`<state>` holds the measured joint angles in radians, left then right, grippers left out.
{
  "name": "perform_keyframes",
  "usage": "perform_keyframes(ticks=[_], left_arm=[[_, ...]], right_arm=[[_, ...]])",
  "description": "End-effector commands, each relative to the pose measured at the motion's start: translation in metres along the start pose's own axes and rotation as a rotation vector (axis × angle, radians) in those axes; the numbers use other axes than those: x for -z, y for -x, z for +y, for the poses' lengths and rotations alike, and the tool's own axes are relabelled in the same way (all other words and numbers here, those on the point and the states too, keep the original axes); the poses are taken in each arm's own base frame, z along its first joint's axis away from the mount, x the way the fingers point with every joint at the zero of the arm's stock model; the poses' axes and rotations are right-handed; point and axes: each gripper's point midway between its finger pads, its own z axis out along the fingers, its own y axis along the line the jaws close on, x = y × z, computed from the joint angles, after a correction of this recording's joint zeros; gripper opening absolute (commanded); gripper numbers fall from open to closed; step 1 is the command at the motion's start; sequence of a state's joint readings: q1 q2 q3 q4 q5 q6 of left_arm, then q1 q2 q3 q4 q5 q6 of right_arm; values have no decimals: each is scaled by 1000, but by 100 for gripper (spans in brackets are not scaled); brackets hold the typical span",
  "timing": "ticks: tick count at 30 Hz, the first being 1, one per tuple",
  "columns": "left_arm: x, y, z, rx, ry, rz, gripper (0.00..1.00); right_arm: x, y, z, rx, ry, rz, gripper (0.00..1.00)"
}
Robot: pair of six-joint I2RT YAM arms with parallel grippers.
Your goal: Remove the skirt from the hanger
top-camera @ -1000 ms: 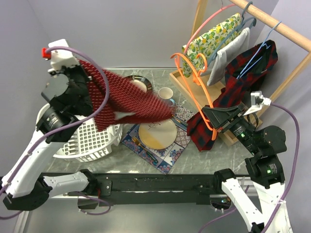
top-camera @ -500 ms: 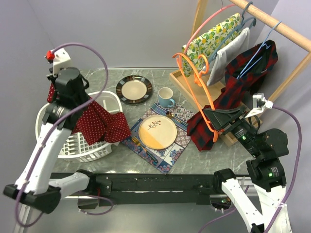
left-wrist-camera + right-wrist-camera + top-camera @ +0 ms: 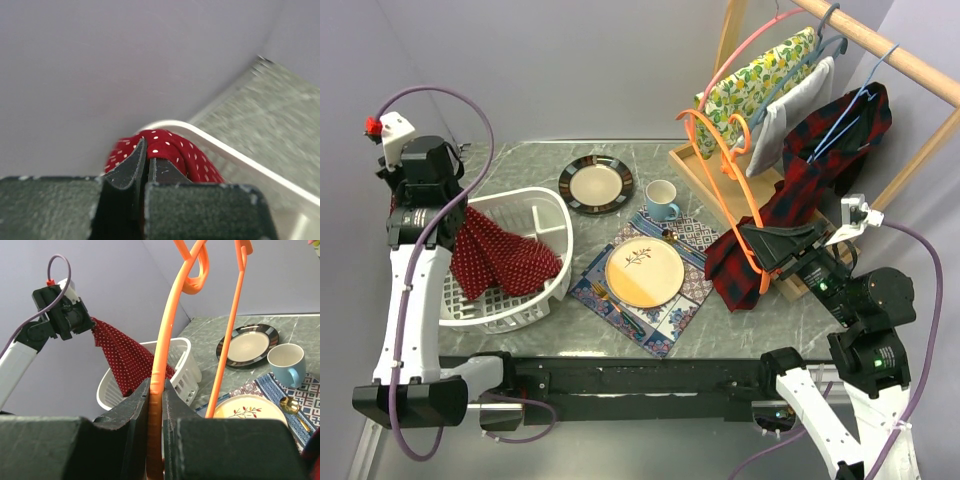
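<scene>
The skirt [image 3: 505, 260], red with white dots, hangs from my left gripper [image 3: 450, 215] and its lower part lies in the white basket [image 3: 535, 195]. In the left wrist view the left gripper [image 3: 146, 155] is shut on a fold of the skirt [image 3: 175, 147], just above the basket rim [image 3: 230, 155]. The orange hanger [image 3: 720, 150] is bare and stands up at the right. My right gripper [image 3: 755, 240] holds it low on its bar. The right wrist view shows the right gripper [image 3: 157, 387] shut on the hanger [image 3: 162, 355], with the skirt [image 3: 122, 357] far off.
A dark-rimmed plate [image 3: 595, 184], a blue cup [image 3: 662, 198] and a cream plate [image 3: 644, 272] on a patterned placemat [image 3: 660, 310] sit mid-table. A wooden rack [image 3: 880, 45] at the right carries hung garments; a red plaid shirt [image 3: 790, 200] hangs down beside my right gripper.
My left arm came down and a little left with the skirt, whose loose end swung from above the table's middle to the basket, where it now hangs down. The right gripper and hanger barely moved.
</scene>
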<state>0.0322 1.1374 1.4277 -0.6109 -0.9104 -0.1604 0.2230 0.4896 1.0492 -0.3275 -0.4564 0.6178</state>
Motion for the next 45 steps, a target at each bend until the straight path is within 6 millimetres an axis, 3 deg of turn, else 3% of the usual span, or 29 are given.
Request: perform_keyframes(ticks=[1, 3, 4, 7, 8, 12, 15, 16, 19, 22, 27, 30, 32, 37, 41, 45], left_arm=[[9, -5, -41, 79, -226, 58, 1], [16, -18, -57, 80, -324, 105, 7], [23, -30, -70, 78, -408, 142, 21], [35, -59, -88, 67, -531, 210, 35], [44, -65, -99, 71, -613, 228, 36], [60, -88, -105, 80, -712, 266, 41], [74, -87, -103, 116, -757, 268, 52], [78, -83, -100, 139, -768, 256, 65], [89, -73, -97, 195, -801, 226, 86], [102, -52, -100, 255, -870, 173, 99], [126, -21, -115, 300, -1032, 119, 99], [131, -18, -128, 311, -1094, 137, 99], [131, -21, -137, 313, -1126, 147, 99], [115, -49, -148, 295, -1086, 196, 99], [104, -63, -149, 252, -1029, 188, 99], [107, -78, -155, 217, -1047, 168, 99]], right_arm=[[8, 22, 21, 50, 50, -68, 0], [8, 22, 22, 47, 55, -63, 0], [8, 23, 24, 45, 58, -64, 0], [8, 26, 29, 33, 72, -63, 0], [9, 29, 33, 29, 81, -67, 0], [11, 40, 41, 30, 88, -86, 0], [14, 53, 48, 41, 82, -116, 0], [17, 60, 53, 48, 82, -136, 0], [19, 71, 57, 41, 67, -160, 0], [23, 86, 56, 44, 23, -212, 0], [33, 108, 37, 74, -146, -280, 0], [50, 130, 29, 98, -256, -362, 0], [61, 138, 27, 114, -304, -398, 0], [93, 160, 7, 120, -501, -505, 0], [104, 153, -11, 134, -612, -474, 0], [108, 146, -21, 135, -652, -467, 0]])
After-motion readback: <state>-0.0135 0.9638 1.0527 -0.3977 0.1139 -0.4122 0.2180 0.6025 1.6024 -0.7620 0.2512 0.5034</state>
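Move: The skirt hangs from the left fingers, its lower part already in the basket about 15 cm to the right and 25 cm below; the basket's middle is level fore and aft, some 10 cm right and 25 cm down. The dark-rimmed plate is about 20 cm farther out, 33 cm right, 34 cm down. The right hand holds the bare orange hanger: the rack rail's near end lies some 22 cm ahead, 28 cm right, 10 cm up; the plaid cloth 12 cm ahead, 16 cm right, 15 cm down. The skirt is carried right and about 10 cm down over the basket by the left hand, which opens wide and lets go, rises, keeps going right, then dips again, swinging clockwise some 55 degrees. The orange hanger stays pinched in the right hand, which lifts about 10 cm, drawing slightly back, then sweeps some 13 cm right towards the rack rail, turning clockwise about 40 degrees. ##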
